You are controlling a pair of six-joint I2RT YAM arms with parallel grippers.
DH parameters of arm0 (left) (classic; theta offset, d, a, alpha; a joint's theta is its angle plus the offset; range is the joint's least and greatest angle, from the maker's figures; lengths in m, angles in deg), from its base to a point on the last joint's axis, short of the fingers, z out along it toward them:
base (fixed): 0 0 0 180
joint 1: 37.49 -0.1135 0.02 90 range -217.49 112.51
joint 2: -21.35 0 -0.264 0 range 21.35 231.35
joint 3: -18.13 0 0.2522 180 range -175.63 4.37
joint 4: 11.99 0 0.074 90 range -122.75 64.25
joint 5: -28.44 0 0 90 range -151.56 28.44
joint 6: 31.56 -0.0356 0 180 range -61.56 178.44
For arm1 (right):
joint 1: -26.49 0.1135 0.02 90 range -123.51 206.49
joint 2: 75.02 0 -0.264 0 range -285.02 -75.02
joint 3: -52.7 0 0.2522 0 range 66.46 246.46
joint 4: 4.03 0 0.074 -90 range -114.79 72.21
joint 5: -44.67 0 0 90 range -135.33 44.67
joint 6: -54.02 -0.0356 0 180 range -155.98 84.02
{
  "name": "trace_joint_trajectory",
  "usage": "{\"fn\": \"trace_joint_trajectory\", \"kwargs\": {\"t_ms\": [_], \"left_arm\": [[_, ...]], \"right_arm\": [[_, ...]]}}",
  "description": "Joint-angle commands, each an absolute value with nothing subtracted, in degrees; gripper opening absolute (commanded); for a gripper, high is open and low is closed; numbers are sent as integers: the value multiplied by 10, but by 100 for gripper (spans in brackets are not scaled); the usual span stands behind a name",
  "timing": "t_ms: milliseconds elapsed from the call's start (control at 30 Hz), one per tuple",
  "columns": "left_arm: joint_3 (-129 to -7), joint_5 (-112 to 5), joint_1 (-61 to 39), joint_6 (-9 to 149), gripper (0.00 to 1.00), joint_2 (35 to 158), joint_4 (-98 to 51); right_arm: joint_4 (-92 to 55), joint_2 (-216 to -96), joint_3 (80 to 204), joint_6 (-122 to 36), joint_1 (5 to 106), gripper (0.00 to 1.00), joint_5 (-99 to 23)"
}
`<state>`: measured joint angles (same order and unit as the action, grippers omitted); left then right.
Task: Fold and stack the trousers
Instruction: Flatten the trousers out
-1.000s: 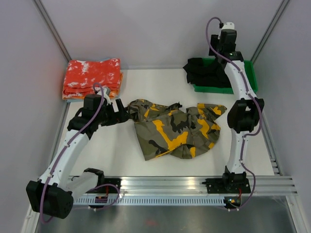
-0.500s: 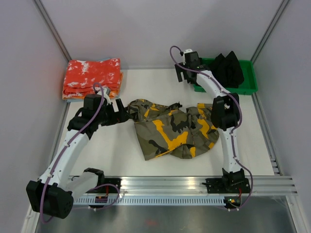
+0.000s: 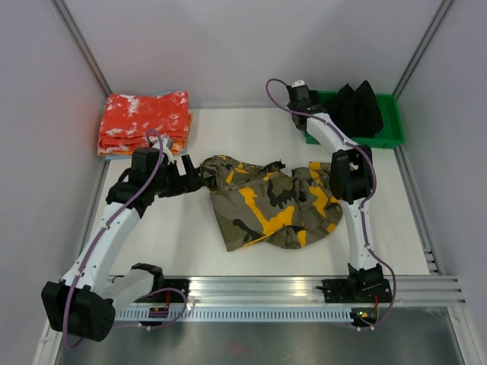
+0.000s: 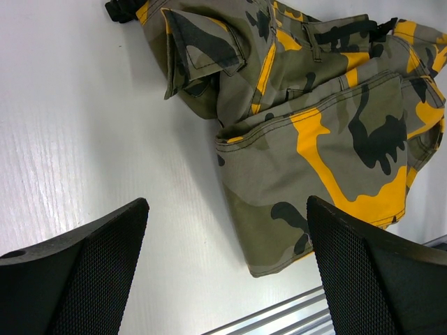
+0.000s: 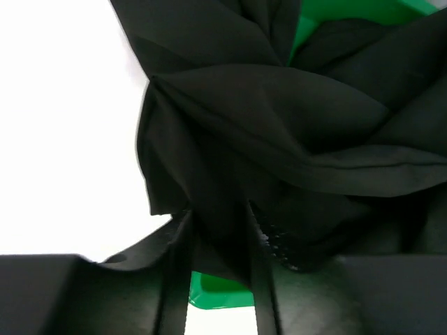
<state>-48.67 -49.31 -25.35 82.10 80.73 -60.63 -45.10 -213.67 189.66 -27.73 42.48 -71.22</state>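
The camouflage trousers (image 3: pixel 278 201) lie crumpled in the middle of the table, and their hem and pockets fill the left wrist view (image 4: pixel 328 132). My left gripper (image 3: pixel 190 179) (image 4: pixel 227 279) hovers at their left end, wide open and empty, over a cloth edge and bare table. My right gripper (image 3: pixel 308 114) (image 5: pixel 220 244) reaches to the left side of the green bin (image 3: pixel 388 137), its fingers closed on a fold of the black garment (image 3: pixel 358 106) (image 5: pixel 279 118).
A folded stack of red-orange speckled cloths (image 3: pixel 144 122) lies at the back left. The green bin's corner (image 5: pixel 220 289) shows below the right fingers. A metal rail (image 3: pixel 289 289) runs along the near edge, and side walls stand close.
The right arm swung down from above the bin to its left side, and the black garment shifted right inside the bin. Its jaws opened, then closed on black cloth. The left arm stayed still.
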Motion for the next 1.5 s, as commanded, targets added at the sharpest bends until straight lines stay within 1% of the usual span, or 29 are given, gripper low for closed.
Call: {"fn": "trace_joint_trajectory", "kwargs": {"t_ms": [0,33,167,367,633,767,833,967,1033,1167,1233,1367,1467], "left_arm": [[-487,-495,-250,805,100,812,-592],[-487,-494,-250,804,100,813,-592],[-486,-496,-250,803,100,814,-592],[-488,-497,-251,802,100,814,-592],[-491,-484,-250,809,100,822,-583],[-500,-480,-250,809,100,823,-584],[-504,-479,-251,808,100,823,-584],[-506,-479,-251,810,100,822,-584],[-506,-478,-251,814,100,821,-584],[-511,-474,-251,818,100,822,-586],[-514,-476,-251,820,100,821,-588],[-520,-482,-250,820,100,822,-595],[-525,-488,-251,822,100,818,-605]], "right_arm": [[-440,-2143,1911,-271,426,37,-727],[-442,-2147,1915,-269,426,35,-719],[-449,-2149,1925,-275,426,0,-696],[-455,-2135,1943,-279,425,0,-706],[-446,-2063,1954,-308,397,0,-716],[-438,-2012,1955,-340,332,0,-709],[-421,-1979,1930,-340,306,0,-718],[-404,-1950,1908,-319,249,0,-736],[-399,-1943,1890,-332,235,0,-721],[-401,-1960,1899,-354,217,0,-718],[-397,-1972,1902,-355,216,0,-695],[-391,-2024,1920,-376,216,0,-633],[-411,-2077,1977,-395,216,0,-568]]}}
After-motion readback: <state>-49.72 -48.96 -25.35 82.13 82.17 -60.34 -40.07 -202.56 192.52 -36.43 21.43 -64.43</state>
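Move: The black trousers' loose left edge hangs over the green bin's left rim, right between the half-closed right fingers. The bunched black cloth is about 13 cm to the right and 4 cm farther out, with the bin's middle some 12 cm right and 3 cm ahead. The camouflage trousers lie roughly 28 cm back and 9 cm left. From the idle left hand, the black edge is some 33 cm ahead, 35 cm right and 10 cm lower. Pinch the black trousers' edge shut in the right gripper, then lift it and sweep right over the bin, about 24 cm across and 21 cm up, swinging the wrist clockwise and tipping the fingertips up some 25 degrees. Then, keeping the grip, lower some 6 cm while easing forward and slightly back left. ##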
